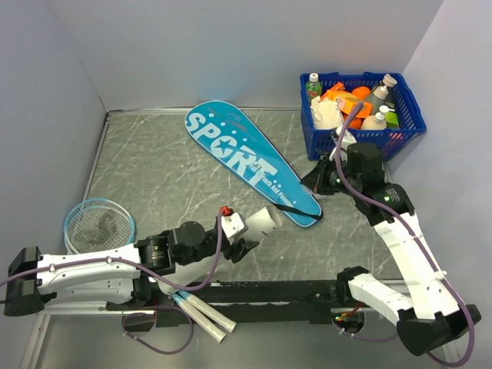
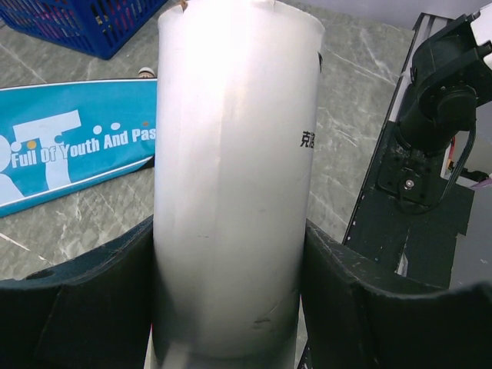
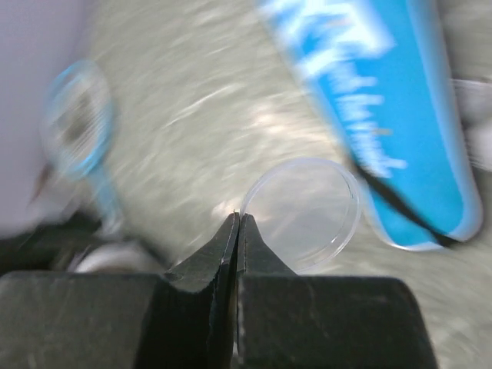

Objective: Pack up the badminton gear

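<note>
My left gripper [image 1: 243, 235] is shut on a white cylindrical tube [image 1: 263, 220], held tilted well above the table; the tube fills the left wrist view [image 2: 234, 169] between the gripper [image 2: 231, 261] jaws. My right gripper [image 3: 238, 223] is shut on the rim of a clear round lid [image 3: 307, 215]; in the top view it [image 1: 317, 184] hangs by the narrow end of the teal SPORT bag [image 1: 246, 160]. Two light-blue rackets lie at the left, heads [image 1: 98, 225] stacked, white handles [image 1: 207, 319] near the arm bases. The shuttlecock is not in view.
A blue grocery basket [image 1: 410, 104] with bottles and packets stands at the back right, close behind the right arm. Grey walls close off the left, back and right. A black base rail [image 1: 292, 292] runs along the near edge.
</note>
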{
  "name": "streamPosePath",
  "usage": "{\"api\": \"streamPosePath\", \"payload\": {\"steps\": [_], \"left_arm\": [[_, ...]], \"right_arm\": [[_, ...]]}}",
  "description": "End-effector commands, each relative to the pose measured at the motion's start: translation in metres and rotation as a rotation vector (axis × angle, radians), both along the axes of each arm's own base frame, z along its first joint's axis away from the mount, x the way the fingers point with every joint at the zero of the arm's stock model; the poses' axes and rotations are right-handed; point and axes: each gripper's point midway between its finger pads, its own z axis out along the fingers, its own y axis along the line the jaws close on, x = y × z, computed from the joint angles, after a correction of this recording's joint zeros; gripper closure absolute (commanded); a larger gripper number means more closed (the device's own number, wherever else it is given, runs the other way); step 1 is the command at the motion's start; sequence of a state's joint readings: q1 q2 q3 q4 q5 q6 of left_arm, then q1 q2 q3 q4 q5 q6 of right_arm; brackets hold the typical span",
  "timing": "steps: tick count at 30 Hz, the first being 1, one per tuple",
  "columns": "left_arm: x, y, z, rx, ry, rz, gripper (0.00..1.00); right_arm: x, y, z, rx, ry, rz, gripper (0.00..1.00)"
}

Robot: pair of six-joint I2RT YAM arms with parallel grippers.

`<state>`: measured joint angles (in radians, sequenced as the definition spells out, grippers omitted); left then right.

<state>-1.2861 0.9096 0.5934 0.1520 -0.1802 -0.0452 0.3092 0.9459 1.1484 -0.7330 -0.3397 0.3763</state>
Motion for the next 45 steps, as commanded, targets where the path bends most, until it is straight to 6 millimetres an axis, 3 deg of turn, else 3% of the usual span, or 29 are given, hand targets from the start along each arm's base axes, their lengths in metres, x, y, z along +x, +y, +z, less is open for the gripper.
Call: {"api": "streamPosePath", "payload": {"steps": [1,2,6,13,18,24,26,28,30,35,39,41,42,43,44,45], "left_arm": [[-0.003,-0.007,0.015,-0.040,0.023,0.013,0.99],[-0.005,-0.008,0.017,-0.046,0.025,0.006,0.99],[-0.011,-0.007,0.021,-0.068,0.037,-0.003,0.99],[-0.021,-0.005,0.020,-0.060,0.047,-0.003,0.99],[-0.030,-0.005,0.019,-0.057,0.049,-0.021,0.99],[-0.032,-0.002,0.012,-0.052,0.045,-0.009,0.99],[-0.031,-0.001,0.012,-0.052,0.044,-0.003,0.99],[-0.030,0.000,0.011,-0.052,0.046,0.002,0.99],[-0.030,0.001,0.009,-0.053,0.044,0.004,0.99],[-0.030,-0.001,0.004,-0.035,0.044,0.004,0.99],[-0.030,-0.002,0.002,-0.030,0.045,0.006,0.99],[-0.029,-0.001,0.001,-0.029,0.046,0.009,0.99],[-0.029,-0.001,0.001,-0.028,0.047,0.011,0.99],[-0.028,-0.001,-0.001,-0.022,0.044,0.016,0.99],[-0.028,-0.001,0.000,-0.021,0.045,0.020,0.99],[-0.027,-0.001,0.000,-0.018,0.045,0.021,0.99]], "right_arm": [[0.037,-0.070,-0.045,-0.143,0.074,-0.454,1.00],[0.044,-0.093,-0.053,-0.161,0.086,-0.561,1.00],[0.065,-0.141,-0.092,-0.159,0.170,-0.802,1.00],[0.082,-0.195,-0.146,-0.217,0.314,-1.014,1.00],[0.086,-0.217,-0.180,-0.241,0.379,-1.085,1.00],[0.089,-0.220,-0.212,-0.293,0.478,-1.058,1.00],[0.089,-0.221,-0.217,-0.300,0.491,-1.059,0.94],[0.088,-0.221,-0.222,-0.304,0.497,-1.054,0.78],[0.089,-0.220,-0.224,-0.302,0.500,-1.045,0.67],[0.093,-0.217,-0.215,-0.279,0.485,-1.034,0.58],[0.110,-0.207,-0.160,-0.271,0.308,-0.995,0.56],[0.119,-0.184,-0.140,-0.291,0.250,-0.911,0.55],[0.131,-0.178,-0.121,-0.274,0.208,-0.885,0.55],[0.138,-0.154,-0.114,-0.272,0.192,-0.805,0.55],[0.142,-0.144,-0.117,-0.287,0.216,-0.763,0.55],[0.154,-0.135,-0.100,-0.270,0.187,-0.736,0.55]]}}
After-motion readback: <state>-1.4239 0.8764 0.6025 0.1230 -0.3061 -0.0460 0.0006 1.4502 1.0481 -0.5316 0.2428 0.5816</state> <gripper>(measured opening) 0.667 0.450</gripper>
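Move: The right hand, its shut fingers already pinching the clear lid, is bound for bare table about 8 cm ahead, 21 cm to its right and 25 cm below. The shuttlecocks lie some 9 cm ahead and 4 cm to its right. The basket is about 27 cm ahead and 18 cm right, the sport bag's middle roughly 15 cm ahead and 14 cm left. From the left hand, that bare spot is about 20 cm ahead, 42 cm right and 19 cm below. The right hand carries the clear lid down and to its right, about 23 cm lower and 21 cm across with some 8 cm forward, past the shuttlecocks to the bare table on the basket's near side, turning roughly 60 degrees clockwise and tipping its fingers down. There the fingers open not quite halfway and let go of the lid, and the hand rises some 6 cm while swinging back left and forward; the left hand, still gripping the white tube, draws back about 3 cm. ##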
